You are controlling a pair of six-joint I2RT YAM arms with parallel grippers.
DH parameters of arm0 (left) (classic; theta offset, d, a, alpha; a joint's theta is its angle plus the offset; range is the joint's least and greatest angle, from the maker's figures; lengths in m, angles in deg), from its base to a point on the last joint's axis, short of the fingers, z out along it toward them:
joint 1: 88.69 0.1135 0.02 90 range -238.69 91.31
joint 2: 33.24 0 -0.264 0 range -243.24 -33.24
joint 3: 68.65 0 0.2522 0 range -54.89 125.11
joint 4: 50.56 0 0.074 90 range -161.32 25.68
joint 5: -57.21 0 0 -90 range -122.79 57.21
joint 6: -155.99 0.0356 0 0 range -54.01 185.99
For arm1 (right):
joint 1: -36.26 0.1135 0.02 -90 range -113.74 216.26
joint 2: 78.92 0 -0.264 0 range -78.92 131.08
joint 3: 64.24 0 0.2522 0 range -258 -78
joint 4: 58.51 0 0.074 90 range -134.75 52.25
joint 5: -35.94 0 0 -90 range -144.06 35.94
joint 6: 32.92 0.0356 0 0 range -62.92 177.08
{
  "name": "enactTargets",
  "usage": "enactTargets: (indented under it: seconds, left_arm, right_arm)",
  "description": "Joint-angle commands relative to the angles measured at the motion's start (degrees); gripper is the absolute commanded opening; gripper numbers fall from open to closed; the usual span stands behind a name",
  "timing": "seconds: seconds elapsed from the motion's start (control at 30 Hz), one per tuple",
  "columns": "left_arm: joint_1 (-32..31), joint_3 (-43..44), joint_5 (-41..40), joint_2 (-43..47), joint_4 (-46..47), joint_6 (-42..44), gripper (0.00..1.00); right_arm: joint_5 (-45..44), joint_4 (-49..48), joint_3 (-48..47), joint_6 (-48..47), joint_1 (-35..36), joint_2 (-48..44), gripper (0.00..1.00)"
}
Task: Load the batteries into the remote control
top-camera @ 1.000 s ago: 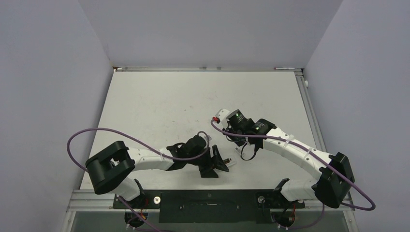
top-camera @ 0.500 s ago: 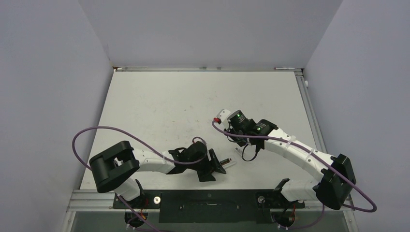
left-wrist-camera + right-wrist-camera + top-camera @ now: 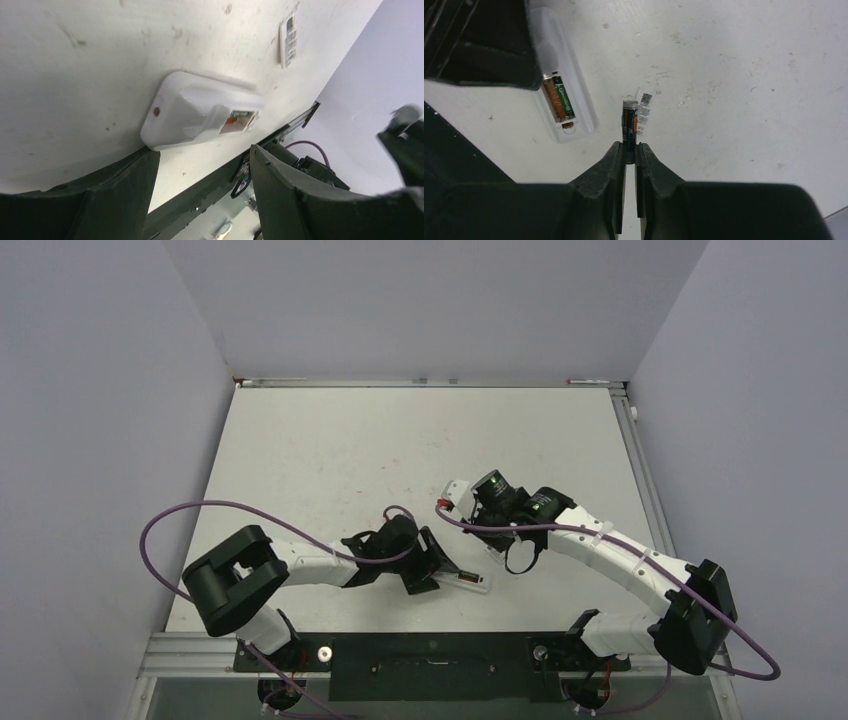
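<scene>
The white remote control lies flat on the table near the front edge, its battery slot facing up. In the right wrist view the remote holds an orange and green battery in its open slot. My right gripper is shut on a dark battery with an orange band, held just right of the remote; the gripper also shows in the top view. My left gripper is open, its fingers at the remote's left end, and it also shows in the top view.
A small white strip with grey marks lies on the table beside the held battery, and also shows in the left wrist view. The table's front edge and black rail run just in front of the remote.
My left gripper has drawn back to the left, so more of the remote now shows on the table. My right gripper has shifted slightly.
</scene>
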Motion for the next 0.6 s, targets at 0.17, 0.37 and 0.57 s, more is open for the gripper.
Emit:
enactTargets:
  seconds: [0.17, 0.37, 0.57]
  left_arm:
    - [4.15, -0.16, -2.68, 5.75, -11.65, 10.09, 0.64]
    - [9.44, -2.12, -3.03, 15.65, -21.24, 15.57, 0.65]
    - [15.81, -2.70, -2.82, 25.17, -28.60, 20.96, 0.67]
  right_arm:
    - [12.84, 3.42, -2.40, -3.44, 3.62, 0.34, 0.08]
    - [10.93, 5.90, -3.65, -1.47, 4.62, 5.64, 0.08]
    - [9.08, 7.85, -5.29, 0.89, 6.36, 7.86, 0.09]
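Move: The right hand already holds the second battery, and the remote control's open battery compartment, with a green battery already in it, lies about 5 cm back from that hand, 6 cm to its left and 10 cm below. The loose battery cover is almost beneath the right hand, about 1 cm ahead, 1 cm left and 10 cm down. From the left hand, whose open fingers are at the remote's left end, the compartment lies some 4 cm right, 1 cm ahead and 2 cm below. Still pinching the battery, the right hand travels back about 5 cm and some 2 cm left, away from over the cover, to bring it above the compartment, then sinks nearly 3 cm as the wrist swings the fingers some 15 degrees closer to straight down, without reaching the remote. Meanwhile the left hand, its fingers staying open, clears the remote's left end, drawing about 10 cm left and a little forward and rising late in the move. ##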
